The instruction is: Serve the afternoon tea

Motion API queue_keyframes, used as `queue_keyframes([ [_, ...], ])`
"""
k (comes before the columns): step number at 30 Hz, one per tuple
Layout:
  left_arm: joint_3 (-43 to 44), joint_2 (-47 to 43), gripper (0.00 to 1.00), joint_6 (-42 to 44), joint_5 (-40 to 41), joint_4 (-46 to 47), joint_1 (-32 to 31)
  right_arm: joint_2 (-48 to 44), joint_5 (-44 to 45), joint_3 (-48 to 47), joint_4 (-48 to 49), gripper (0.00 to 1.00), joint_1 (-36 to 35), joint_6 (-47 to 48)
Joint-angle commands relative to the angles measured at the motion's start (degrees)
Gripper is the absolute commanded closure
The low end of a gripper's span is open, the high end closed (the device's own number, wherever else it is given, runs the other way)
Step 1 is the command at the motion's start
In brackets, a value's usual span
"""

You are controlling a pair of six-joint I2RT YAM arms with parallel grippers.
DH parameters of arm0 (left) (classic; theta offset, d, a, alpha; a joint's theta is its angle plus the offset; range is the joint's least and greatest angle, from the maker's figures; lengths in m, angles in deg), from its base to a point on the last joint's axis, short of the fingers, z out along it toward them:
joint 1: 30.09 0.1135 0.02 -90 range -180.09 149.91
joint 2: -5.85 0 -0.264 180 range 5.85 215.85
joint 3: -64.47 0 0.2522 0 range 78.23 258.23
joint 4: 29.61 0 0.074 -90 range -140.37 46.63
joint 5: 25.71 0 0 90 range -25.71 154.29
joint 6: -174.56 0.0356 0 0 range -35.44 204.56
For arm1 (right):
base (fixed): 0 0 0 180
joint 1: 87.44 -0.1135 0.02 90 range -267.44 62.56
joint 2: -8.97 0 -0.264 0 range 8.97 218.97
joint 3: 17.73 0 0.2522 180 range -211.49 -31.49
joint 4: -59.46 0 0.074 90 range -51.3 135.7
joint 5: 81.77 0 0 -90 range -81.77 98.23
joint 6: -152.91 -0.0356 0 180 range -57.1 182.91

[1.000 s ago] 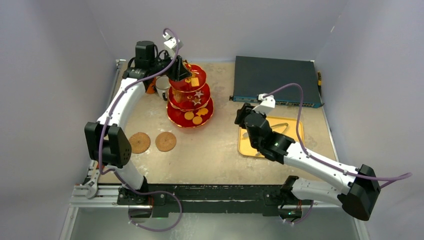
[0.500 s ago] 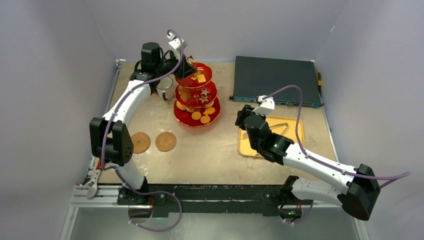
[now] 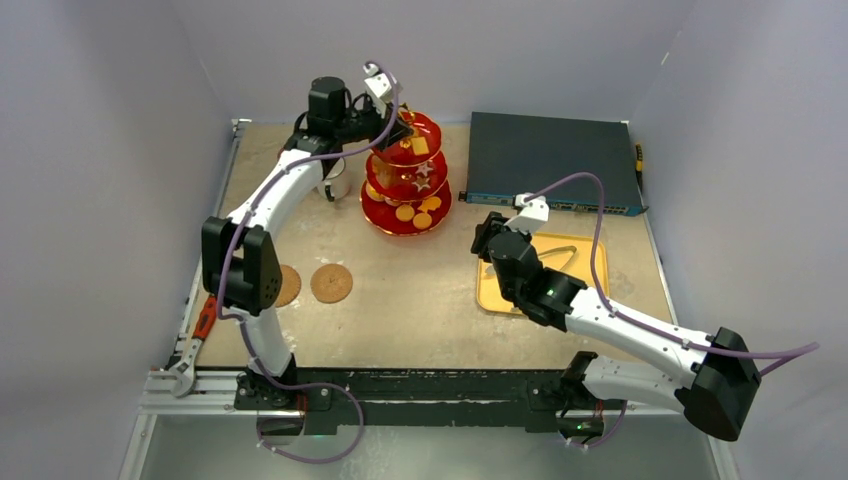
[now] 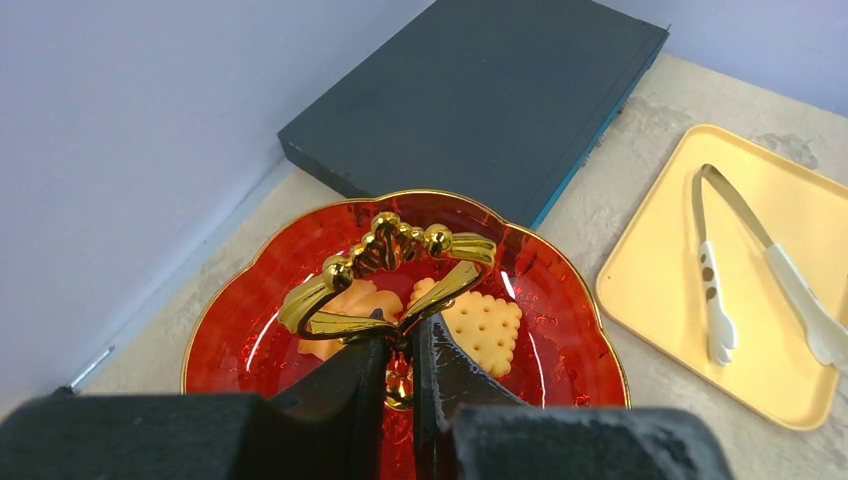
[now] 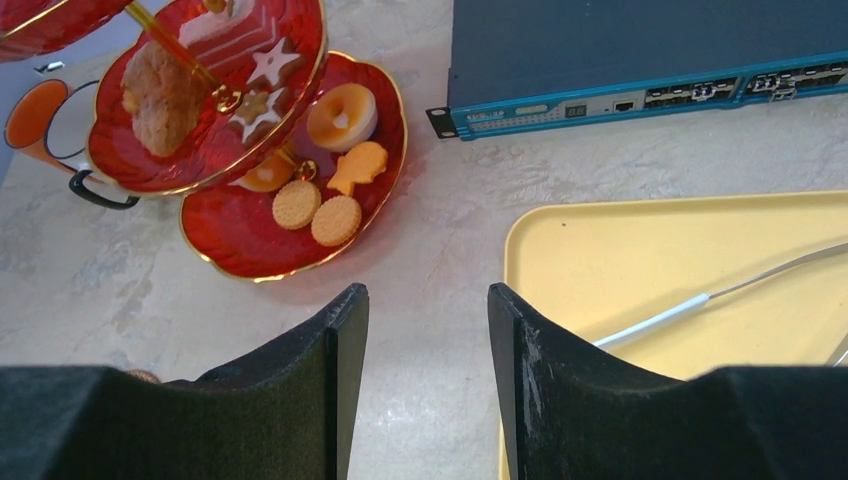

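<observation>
The red three-tier stand (image 3: 405, 190) is at the back of the table, left of centre, with small cookies (image 5: 320, 212) and pastries on its plates. My left gripper (image 3: 398, 130) is above it, shut on the base of the gold handle (image 4: 390, 255). A square biscuit (image 4: 485, 325) lies on the top plate. A white mug (image 3: 335, 180) is just left of the stand, and an orange mug (image 5: 30, 115) shows behind it in the right wrist view. My right gripper (image 5: 425, 300) is open and empty, well above the table between the stand and the yellow tray.
A dark electronics box (image 3: 550, 160) lies at the back right. The yellow tray (image 3: 585, 250) in front of it holds tongs (image 4: 720, 270). Two round brown coasters (image 3: 331, 283) lie at the left front. A red-handled tool (image 3: 205, 318) lies at the left edge.
My left gripper has shut on the gold handle and moved right and toward the back wall, and the stand has shifted with it. The right arm has barely moved.
</observation>
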Motion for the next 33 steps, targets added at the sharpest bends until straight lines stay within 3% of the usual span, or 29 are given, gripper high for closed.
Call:
queue_keyframes([
  [1,6.3,1.8,1.00,4.9,1.5,5.2,-1.7,-1.0,2.4,0.4,1.4,0.50,-0.2,0.2],
  [11,9.4,4.5,0.99,4.8,3.0,4.4,-2.4,-0.8,2.2,1.4,2.3,0.49,-0.2,0.3],
  [12,9.1,4.2,0.86,5.0,3.4,3.8,-2.5,-0.6,1.9,1.4,2.8,0.49,-0.2,1.0],
  [14,8.5,2.9,0.49,5.9,4.1,0.6,-2.5,-0.2,0.5,1.5,3.8,0.49,-0.3,1.4],
  [18,8.1,-0.5,0.16,9.0,6.8,-6.3,-2.2,1.8,-1.5,1.3,6.7,0.47,-1.5,3.0],
  [20,8.1,-2.6,0.07,10.0,8.1,-9.7,-1.8,3.7,-1.3,0.4,8.1,0.46,-3.5,4.1],
  [26,8.4,-7.8,0.01,8.0,12.9,-15.8,0.1,12.5,-1.9,-3.6,13.1,0.33,-10.7,8.0],
  [29,8.0,-10.7,0.01,6.4,13.4,-18.2,2.6,18.0,-6.6,-6.1,17.2,0.27,-12.8,10.2],
  [33,3.6,-17.1,0.01,4.0,19.9,-18.9,6.8,30.1,-14.5,-13.2,24.5,0.27,-14.3,15.2],
])
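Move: The left hand already has the tea stand by its gold handle, the stand's middle about 15 cm straight below. The white mug is some 15 cm to its left and 3 cm ahead, 24 cm down; the black box 30 cm right, 11 ahead, 26 down. From the right hand the nearer coaster lies about 28 cm left, 2 back and 22 below, the stand 15 left, 17 ahead and 9 below, the yellow tray 12 right, level, 21 below. Still pinching the gold handle, the left hand draws the tea stand about 3 cm to the right and forward, stops, opens wide to let go, then backs off some 9 cm left and 7 up, turning counter-clockwise. Late on, the empty right hand sweeps about 14 cm left and a little down towards the coasters, turning some 20 degrees counter-clockwise while its fingers open further. ##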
